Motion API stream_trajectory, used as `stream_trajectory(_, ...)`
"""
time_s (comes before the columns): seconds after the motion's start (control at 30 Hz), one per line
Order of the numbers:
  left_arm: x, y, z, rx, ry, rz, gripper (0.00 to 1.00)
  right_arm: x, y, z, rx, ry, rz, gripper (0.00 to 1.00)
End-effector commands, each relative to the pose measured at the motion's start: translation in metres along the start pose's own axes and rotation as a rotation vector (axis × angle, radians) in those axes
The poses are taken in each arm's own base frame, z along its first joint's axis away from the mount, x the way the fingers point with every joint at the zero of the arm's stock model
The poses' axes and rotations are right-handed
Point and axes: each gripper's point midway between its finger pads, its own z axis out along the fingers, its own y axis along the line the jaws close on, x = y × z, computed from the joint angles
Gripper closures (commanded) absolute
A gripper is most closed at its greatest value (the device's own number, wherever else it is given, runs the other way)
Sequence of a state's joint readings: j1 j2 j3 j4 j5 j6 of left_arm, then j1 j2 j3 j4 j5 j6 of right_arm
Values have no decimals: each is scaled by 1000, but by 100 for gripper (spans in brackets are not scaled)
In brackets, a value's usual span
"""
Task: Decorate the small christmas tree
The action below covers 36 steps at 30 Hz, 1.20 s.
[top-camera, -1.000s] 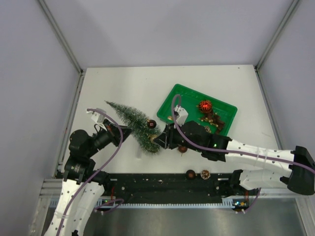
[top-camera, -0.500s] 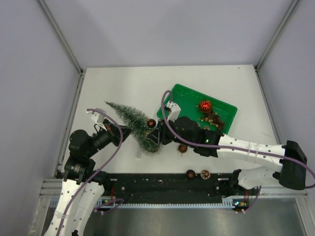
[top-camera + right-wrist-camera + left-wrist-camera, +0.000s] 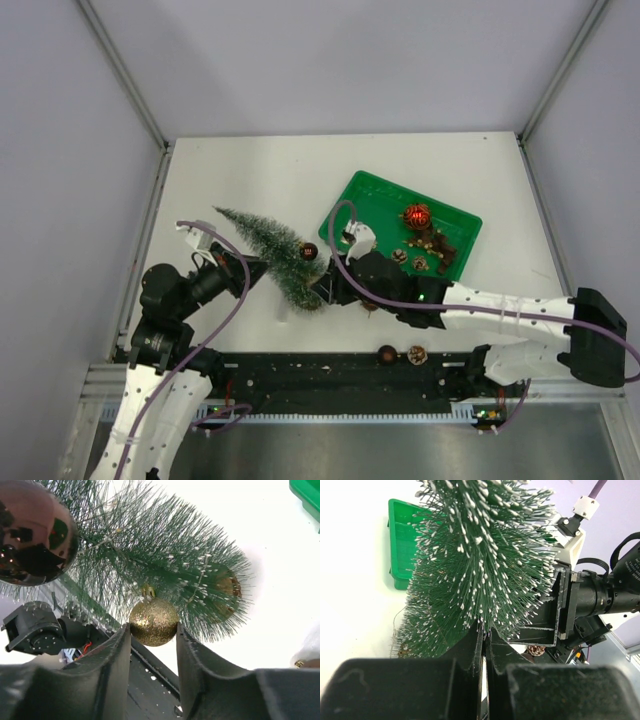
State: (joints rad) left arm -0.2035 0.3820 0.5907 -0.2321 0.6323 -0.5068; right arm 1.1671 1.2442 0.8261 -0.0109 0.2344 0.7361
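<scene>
The small christmas tree (image 3: 268,245) lies tilted, its tip to the far left and its wide end near the table's middle. My left gripper (image 3: 256,266) is shut on its lower bristles, and in the left wrist view the tree (image 3: 480,555) fans out above that gripper (image 3: 485,629). My right gripper (image 3: 320,286) is opening around a gold glitter ball (image 3: 153,621) at the tree's wide end (image 3: 165,565). A shiny dark ball (image 3: 308,251) sits on the tree and fills the upper left of the right wrist view (image 3: 35,530).
A green tray (image 3: 370,200) at the right holds a red ball (image 3: 417,215) and pinecones (image 3: 420,260). A small dark ornament (image 3: 370,303) lies under the right arm. Another dark ball (image 3: 386,353) and a pinecone (image 3: 417,353) rest by the near rail.
My right wrist swung left toward the tree, then settled slightly back and rolled, with the gold ball at the wide end. The left arm and tree stayed put.
</scene>
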Motion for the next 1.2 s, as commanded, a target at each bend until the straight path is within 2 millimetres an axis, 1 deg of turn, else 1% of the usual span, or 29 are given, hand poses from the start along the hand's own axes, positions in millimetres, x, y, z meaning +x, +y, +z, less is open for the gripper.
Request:
stream_trajectory(0.0, -12, -12, -2, 49, -52, 39, 100, -23, 13, -15, -30, -93, 19, 59)
stream_trajectory(0.07, -13, -11, -2, 48, -54, 39, 100, -29, 18, -19, -48, -106, 17, 45)
stream_trajectory(0.1, -13, -12, -2, 48, -54, 39, 100, -30, 20, -21, -53, -108, 15, 41)
stream_trajectory(0.27, -14, -12, -2, 45, -55, 41, 100, -36, 21, -28, -57, -126, 17, 38)
stream_trajectory(0.3, -13, -12, -2, 45, -54, 40, 100, -41, 22, -31, -60, -141, 19, 38)
stream_trajectory(0.33, -13, -11, -2, 44, -53, 41, 100, -38, 17, -34, -42, -130, 12, 38)
stream_trajectory(0.4, -13, -11, -3, 41, -55, 44, 100, -41, 12, -42, -24, -140, 9, 38)
stream_trajectory(0.47, -13, -11, -3, 40, -54, 43, 100, -46, 3, -51, 12, -159, 6, 38)
stream_trajectory(0.5, -12, -10, -3, 39, -53, 42, 100, -45, -4, -55, 40, -160, -1, 38)
stream_trajectory(0.6, -12, -10, -3, 38, -54, 42, 100, -48, -35, -68, 177, -183, -8, 40)
stream_trajectory(0.7, -11, -9, -2, 38, -51, 40, 100, -49, -78, -79, 331, -181, 27, 44)
stream_trajectory(0.77, -11, -10, -2, 38, -51, 40, 100, -52, -114, -85, 439, -167, 79, 45)
stream_trajectory(0.87, -11, -9, -2, 36, -51, 40, 100, -55, -164, -87, 554, -127, 135, 46)
stream_trajectory(0.9, -11, -8, -2, 32, -51, 41, 100, -58, -184, -88, 607, -115, 159, 46)
stream_trajectory(0.97, -12, -9, -2, 34, -49, 46, 100, -55, -211, -84, 679, -69, 164, 44)
stream_trajectory(1.0, -12, -9, -2, 32, -48, 47, 100, -52, -224, -79, 719, -36, 162, 43)
stream_trajectory(1.1, -13, -8, -3, 26, -45, 56, 100, -50, -247, -68, 786, 19, 145, 37)
stream_trajectory(1.17, -13, -8, -2, 23, -43, 56, 100, -53, -251, -56, 774, 27, 139, 35)
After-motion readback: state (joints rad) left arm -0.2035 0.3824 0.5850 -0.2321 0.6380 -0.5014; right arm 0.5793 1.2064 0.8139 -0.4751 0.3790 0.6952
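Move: The right hand still holds the gold ball against the tree's lower side, the tree's middle some 5 cm to its left and 3 cm farther out. The green tray's two pine cones, its next goal, lie together roughly 13 cm ahead, 21 cm right and 16 cm down. Beyond them, the red ball is about 25 cm ahead and 23 cm right of the hand, the brown ribbon 17 ahead and 28 right. From the left hand the cones are about 13 cm ahead, 29 right, 26 below. The right fingers let go of the gold ball at the tree's lower branches, opening from about a third to just over half, and rise about 5 cm clear. The hand then sweeps roughly 20 cm right and 11 cm forward, turning clockwise nearly 40 degrees, and sinks quickly, still open, towards the pine cones in the tray. The left hand stays put, shut at the tree. ##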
